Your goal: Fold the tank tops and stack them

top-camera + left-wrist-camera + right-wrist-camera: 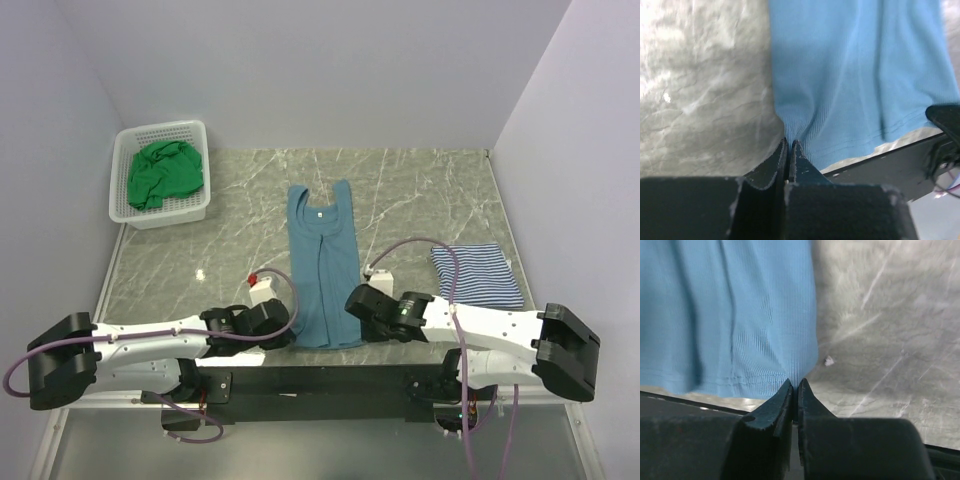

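Note:
A teal-blue tank top lies flat and lengthwise on the marble table, straps away from me, hem at the near edge. My left gripper is shut on its near left hem corner. My right gripper is shut on the near right hem corner. The cloth puckers at both pinches. A folded navy-and-white striped tank top rests on the table to the right. A bright green tank top lies crumpled in the basket.
A white lattice basket stands at the back left of the table. The table's dark near edge runs just below the hem. Grey walls close in the back and both sides.

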Robot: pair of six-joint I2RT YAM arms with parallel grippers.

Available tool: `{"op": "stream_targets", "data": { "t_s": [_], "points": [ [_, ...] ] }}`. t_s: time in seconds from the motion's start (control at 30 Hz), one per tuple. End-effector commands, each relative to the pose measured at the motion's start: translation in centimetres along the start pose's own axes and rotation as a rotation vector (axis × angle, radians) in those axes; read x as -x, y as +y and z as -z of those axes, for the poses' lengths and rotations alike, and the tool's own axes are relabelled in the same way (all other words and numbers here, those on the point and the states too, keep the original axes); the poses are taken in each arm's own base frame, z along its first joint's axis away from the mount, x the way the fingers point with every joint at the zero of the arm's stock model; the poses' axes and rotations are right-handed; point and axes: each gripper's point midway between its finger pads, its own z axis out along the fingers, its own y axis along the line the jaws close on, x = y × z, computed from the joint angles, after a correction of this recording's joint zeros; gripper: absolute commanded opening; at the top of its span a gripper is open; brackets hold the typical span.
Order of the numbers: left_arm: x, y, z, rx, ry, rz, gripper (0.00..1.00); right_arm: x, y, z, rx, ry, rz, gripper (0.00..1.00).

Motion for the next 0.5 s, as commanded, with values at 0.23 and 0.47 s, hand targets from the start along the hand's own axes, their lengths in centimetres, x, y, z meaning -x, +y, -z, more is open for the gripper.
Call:
{"op": "stream_targets", "data": {
  "t_s": [0.23, 0.47],
  "points": [
    [5.5, -3.6, 1.2, 0.006, -0.155, 0.001, 0.01, 6.8, 2.8, 3.2, -0.035, -0.181, 0.01, 0.08],
    [10.0, -4.8, 0.8, 0.006, -0.227, 0.006, 0.01, 10.2, 3.6, 2.4, -0.055, -0.221, 0.018, 0.09]
  ]
}}
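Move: I hold the blue tank top's hem corners, one in each hand, a couple of centimetres above the table. From my left hand, the tank top's middle lies about 22 cm ahead and 9 cm right, with its neckline some 41 cm ahead and 8 cm right. From my right hand, that middle is about 22 cm ahead and 10 cm left, and the folded striped tank top is roughly 19 cm ahead and 35 cm right. Keeping both corners pinched, I lift them with both hands about 5 cm and carry them forward some 6 cm towards the tank top's middle, rising first and then going mostly forward. My right hand also drifts about 3 cm left, closing towards my left; the fingertips of both swing slightly forward. ##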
